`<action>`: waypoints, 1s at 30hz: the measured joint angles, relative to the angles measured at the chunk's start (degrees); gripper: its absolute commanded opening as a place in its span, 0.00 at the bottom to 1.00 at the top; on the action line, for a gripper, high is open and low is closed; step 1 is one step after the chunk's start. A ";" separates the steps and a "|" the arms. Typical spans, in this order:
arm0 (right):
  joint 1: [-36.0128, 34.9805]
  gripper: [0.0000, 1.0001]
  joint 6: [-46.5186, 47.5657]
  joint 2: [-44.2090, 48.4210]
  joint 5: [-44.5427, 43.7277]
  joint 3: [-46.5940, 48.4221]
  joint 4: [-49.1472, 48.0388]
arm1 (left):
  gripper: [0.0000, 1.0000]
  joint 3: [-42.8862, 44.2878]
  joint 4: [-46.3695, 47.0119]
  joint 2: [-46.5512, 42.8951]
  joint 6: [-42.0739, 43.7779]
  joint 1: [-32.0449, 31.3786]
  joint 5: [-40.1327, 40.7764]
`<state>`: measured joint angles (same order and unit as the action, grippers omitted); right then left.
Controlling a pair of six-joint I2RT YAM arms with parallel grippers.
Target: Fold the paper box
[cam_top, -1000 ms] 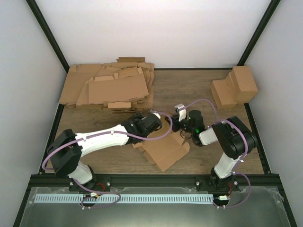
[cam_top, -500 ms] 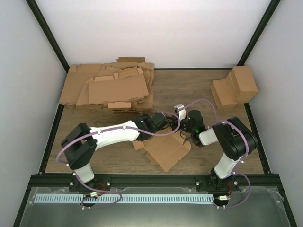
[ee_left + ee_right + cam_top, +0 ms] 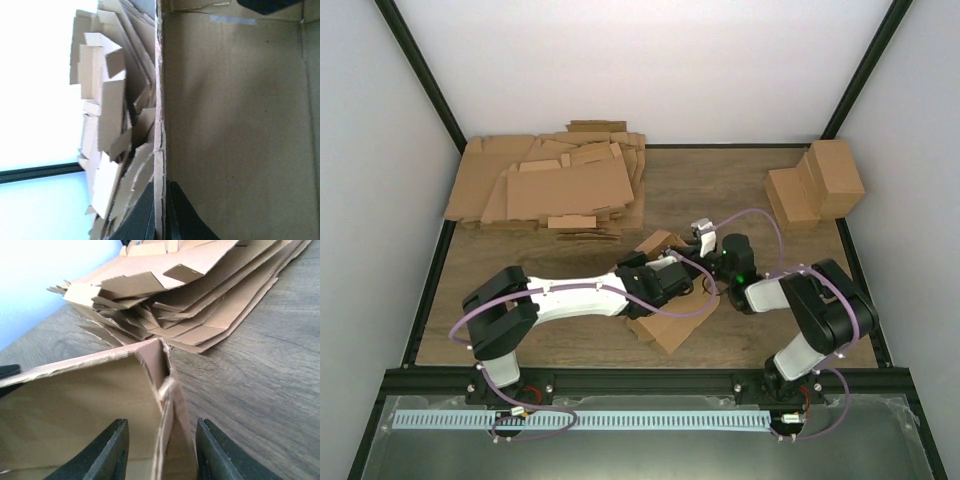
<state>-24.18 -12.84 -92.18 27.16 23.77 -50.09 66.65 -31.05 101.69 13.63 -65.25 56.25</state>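
The paper box point(image 3: 670, 335) lies partly folded in the middle of the table between both arms, one flap point(image 3: 658, 243) raised at its far side. My left gripper point(image 3: 672, 283) reaches over it from the left. In the left wrist view that gripper point(image 3: 161, 186) is shut on the thin edge of a box wall point(image 3: 235, 125). My right gripper point(image 3: 706, 263) sits at the box's right end. Seen from the right wrist, it point(image 3: 161, 423) is open, its fingers either side of a box corner wall point(image 3: 170, 405) with gaps on both sides.
A thick heap of flat cardboard sheets point(image 3: 555, 185) covers the far left of the table and shows behind the box point(image 3: 200, 290). Finished brown cuboids point(image 3: 817, 185) stand at the far right. Black frame rails border the table.
My left arm swung right over the box and its gripper closed on a wall edge. The right gripper let go and opened. A far flap of the box has come up.
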 measured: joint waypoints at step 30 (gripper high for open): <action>-0.22 0.90 -30.86 37.42 -12.85 -2.05 64.26 | 0.04 -6.67 12.57 -1.70 7.89 -1.86 9.35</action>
<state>-24.40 -43.70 -54.76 14.31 21.71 14.17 59.99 -18.48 99.98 21.52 -67.11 65.60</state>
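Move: Right hand: its part-open fingers straddle the paper box's far right corner, right at the hand point. The box's near right tabbed flap lies about 14 cm back, 3 cm to the right and 7 cm below. The cardboard stack is some 16 cm ahead, 30 cm left and 8 cm lower. From the left hand, already shut on the box's left rim, that flap lies roughly 12 cm back, 14 cm right and 10 cm below. Free the box's far right corner with the right gripper: open its fingers from part-open to nearly full, lift just over 1 cm, then swing back and right around 12 cm, sinking as you go, towards the near right tabbed flap, tipping the fingers down some 45 degrees and turning clockwise. Keep the left gripper pinched on the rim, raising it 1 cm and tipping it up slightly. ##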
